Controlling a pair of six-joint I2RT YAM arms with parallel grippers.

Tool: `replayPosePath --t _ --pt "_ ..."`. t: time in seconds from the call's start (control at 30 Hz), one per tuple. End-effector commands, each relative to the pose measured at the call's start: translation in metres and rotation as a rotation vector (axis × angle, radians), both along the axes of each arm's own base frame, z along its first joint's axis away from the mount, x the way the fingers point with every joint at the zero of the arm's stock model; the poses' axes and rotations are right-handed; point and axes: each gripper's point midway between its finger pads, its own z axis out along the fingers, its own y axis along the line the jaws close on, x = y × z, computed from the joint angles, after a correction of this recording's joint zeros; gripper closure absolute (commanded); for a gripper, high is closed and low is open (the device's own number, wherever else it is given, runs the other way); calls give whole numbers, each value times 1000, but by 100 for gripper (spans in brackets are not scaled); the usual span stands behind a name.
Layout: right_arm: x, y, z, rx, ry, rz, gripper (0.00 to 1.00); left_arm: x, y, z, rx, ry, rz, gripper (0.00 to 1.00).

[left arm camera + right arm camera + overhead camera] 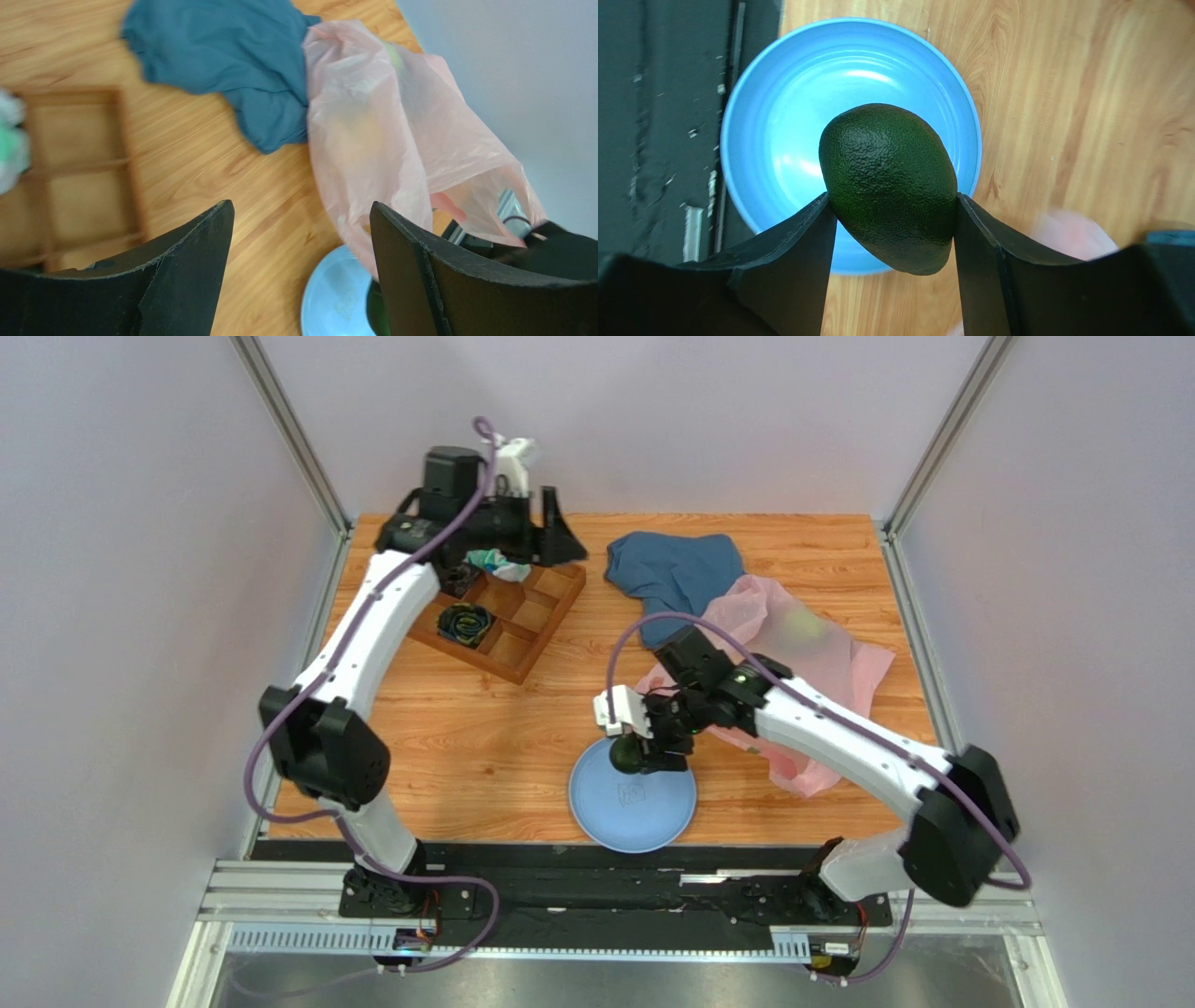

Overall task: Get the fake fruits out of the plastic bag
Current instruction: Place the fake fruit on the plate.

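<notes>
My right gripper [892, 204] is shut on a dark green avocado [889, 182], one of the fake fruits, and holds it just above a blue plate [773, 105]. In the top view this avocado [627, 753] hangs over the plate's far edge. The pink plastic bag [821, 665] lies crumpled at the right, behind the right arm. A lime-green fruit [802, 627] shows dimly through it. My left gripper [556, 532] is raised at the back left over the wooden tray, open and empty. Its wrist view looks across at the bag [393, 140].
A wooden compartment tray [526, 623] stands at the back left with a teal sock roll [491, 560] and a dark roll [464, 623] in it. A dark blue cloth [673, 567] lies at the back, touching the bag. The blue plate [631, 805] sits near the front edge.
</notes>
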Motion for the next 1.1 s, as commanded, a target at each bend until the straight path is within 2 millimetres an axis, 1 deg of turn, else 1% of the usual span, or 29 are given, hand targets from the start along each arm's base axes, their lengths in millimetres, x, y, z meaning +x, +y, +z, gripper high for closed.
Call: replayPosePath --t 0.0,0.03,0.07,0.1,0.13,0.17,0.23,0.27,0.37,0.4,0.43,0.47,0.5,0.53,0.57,0.6,0.67,0.7,0.73,0.77,0.8,0.83,0.87,0.9,0.93,0.97,1.0,1.03,1.07 --pt "42 42 -7 34 -25 -79 70 -36 33 41 -52 -81 -6 21" --pt "46 47 -22 6 -10 -83 70 -40 37 33 -30 -85 -5 21" --pt "47 55 -23 3 -24 -72 70 -50 40 39 -31 -113 -8 21" --pt "48 60 -26 -4 -42 -57 70 -54 41 39 -33 -118 -6 21" --pt "49 63 -36 -27 -38 -47 69 -57 43 29 -25 -103 -1 21" --pt "45 70 -35 -28 -41 -18 68 -64 45 34 -31 -115 4 21" --pt "36 72 -43 -57 -13 13 67 -67 47 27 -28 -109 8 21" --pt "31 73 -50 -78 5 27 67 -70 48 27 -27 -112 9 21" --pt "20 71 -60 -110 39 49 66 -72 49 25 -20 -111 15 21" --pt "18 68 -68 -127 34 46 63 -71 49 25 -19 -111 14 21" --pt "19 67 -72 -137 24 36 59 -72 49 26 -22 -111 14 21" --pt "19 67 -76 -149 7 18 52 -71 49 26 -22 -111 14 22" --pt "31 67 -81 -156 -56 -28 34 -69 48 25 -23 -109 16 22" --pt "33 68 -80 -156 -68 -42 28 -68 49 26 -22 -113 22 22" --pt "33 69 -80 -157 -64 -54 16 -66 48 26 -22 -112 24 22" --pt "36 68 -75 -157 -76 -68 0 -65 48 26 -22 -113 26 22" --pt "40 70 -60 -131 -92 -93 0 -63 48 32 -22 -126 24 22" --pt "38 68 -42 -100 -99 -91 0 -62 49 32 -15 -129 23 22" --pt "37 69 -27 -67 -105 -90 0 -61 49 40 -16 -148 23 22" --pt "37 68 -14 -41 -108 -90 0 -60 50 42 -10 -159 21 22" --pt "28 64 -4 -21 -80 -68 0 -60 50 42 2 -168 14 22" --pt "22 60 22 30 -95 -58 0 -57 51 49 9 -191 20 22" --pt "21 57 37 58 -105 -56 0 -54 52 49 18 -197 21 22" --pt "15 51 49 74 -107 -56 0 -52 53 48 29 -204 22 22" --pt "10 44 70 117 -136 -54 0 -50 53 51 33 -215 25 22" --pt "11 35 81 138 -148 -67 0 -47 53 49 39 -215 22 22" --pt "8 26 86 140 -149 -65 0 -46 53 48 46 -221 16 22" --pt "10 17 92 145 -158 -81 0 -45 52 44 49 -215 8 22" --pt "6 7 107 168 -186 -89 0 -45 50 40 51 -209 -9 22"
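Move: The right hand holds the avocado above the blue plate, whose middle lies about 2 cm back, 1 cm to the left and 10 cm below. From that hand, the pink bag lies some 16 cm ahead and 25 cm to the right, the blue cloth about 35 cm ahead and 8 cm to the right. The plate lies roughly 25 cm back, 9 cm to the right and 28 cm below the left hand. Lower the right gripper about 8 cm while easing it some 6 cm left, fingers tipping about 10 degrees steeper, to set the avocado on the plate's far left part. Open fully to let go, then lift the empty hand about 14 cm, drifting slightly right. Meanwhile swing the open left gripper about 7 cm back and 5 cm left, away from the cloth, then raise it slightly. ##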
